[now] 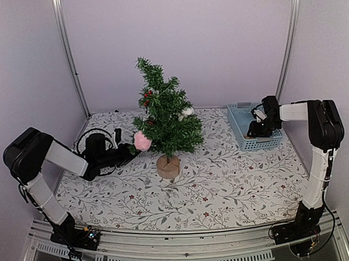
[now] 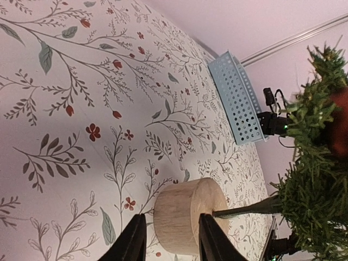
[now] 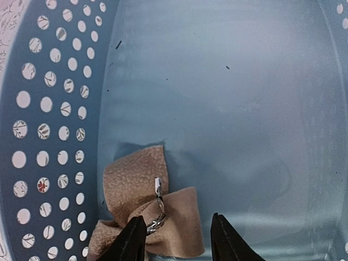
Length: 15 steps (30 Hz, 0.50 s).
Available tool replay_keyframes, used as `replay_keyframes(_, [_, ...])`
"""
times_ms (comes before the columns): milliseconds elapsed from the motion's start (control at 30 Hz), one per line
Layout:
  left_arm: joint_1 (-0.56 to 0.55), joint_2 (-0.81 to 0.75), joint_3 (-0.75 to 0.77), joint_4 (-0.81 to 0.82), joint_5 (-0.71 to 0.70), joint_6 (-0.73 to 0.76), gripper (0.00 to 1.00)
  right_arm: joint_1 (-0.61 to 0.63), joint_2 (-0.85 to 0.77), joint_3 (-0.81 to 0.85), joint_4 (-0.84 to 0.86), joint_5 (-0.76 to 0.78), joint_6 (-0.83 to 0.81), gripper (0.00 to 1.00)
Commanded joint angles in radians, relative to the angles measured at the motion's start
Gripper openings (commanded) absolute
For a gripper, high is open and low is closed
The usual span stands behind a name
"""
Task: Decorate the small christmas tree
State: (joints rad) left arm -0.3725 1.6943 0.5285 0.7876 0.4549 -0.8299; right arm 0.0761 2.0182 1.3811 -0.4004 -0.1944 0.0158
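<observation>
The small christmas tree (image 1: pixel 164 116) stands upright mid-table on its pale wooden stump (image 1: pixel 168 167). It carries a pink pompom (image 1: pixel 142 141) low on the left, a white ornament (image 1: pixel 187 112) and red berries (image 1: pixel 146 97). My left gripper (image 1: pixel 129 150) lies low beside the pompom, left of the stump. In the left wrist view it (image 2: pixel 171 220) is open and empty, with the stump (image 2: pixel 179 209) beyond it. My right gripper (image 3: pixel 177 220) hangs open inside the blue basket (image 3: pixel 49 109), just over a tan fabric bow (image 3: pixel 136 179) with a silver clip.
The blue perforated basket (image 1: pixel 243 114) sits at the back right on the floral tablecloth (image 1: pixel 222 186). Metal frame posts and pale walls close in the back and sides. Tree branches (image 2: pixel 315 185) fill the right of the left wrist view.
</observation>
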Motion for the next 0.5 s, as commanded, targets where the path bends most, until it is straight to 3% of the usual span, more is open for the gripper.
replay_keyframes(0, [0.009,-0.019,0.022,-0.006,-0.01,0.02,0.34,-0.007,0.041,0.033,-0.044,-0.013,-0.049,0.43])
replay_keyframes(133, [0.008,-0.02,0.025,-0.01,-0.013,0.021,0.34,-0.01,0.068,0.038,-0.047,-0.041,-0.058,0.38])
replay_keyframes(267, [0.01,-0.019,0.025,-0.011,-0.016,0.023,0.34,-0.008,0.079,0.042,-0.049,-0.06,-0.065,0.21])
replay_keyframes(467, [0.017,-0.063,0.016,-0.027,-0.028,0.031,0.34,-0.008,-0.024,0.028,-0.006,-0.049,-0.06,0.05])
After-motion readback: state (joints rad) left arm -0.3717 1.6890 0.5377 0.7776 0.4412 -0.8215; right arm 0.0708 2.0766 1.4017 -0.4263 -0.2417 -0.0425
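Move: The brown bow lies on the basket floor about 3 cm below the right fingertips and some 2 cm to their left, level with them fore and aft. The basket's left wall stands about 5 cm to that hand's left; the tree's wooden base is roughly 31 cm left and 11 cm back. From the left hand the bow is some 12 cm ahead, 43 cm to the right and 8 cm lower. The right fingers pinch the bow's right-hand loop beside the silver tie. The hand first sinks about 2.5 cm onto the bow, still pointing steeply down and forward, then all but stops while the part-open fingers close nearly shut on the fabric. ##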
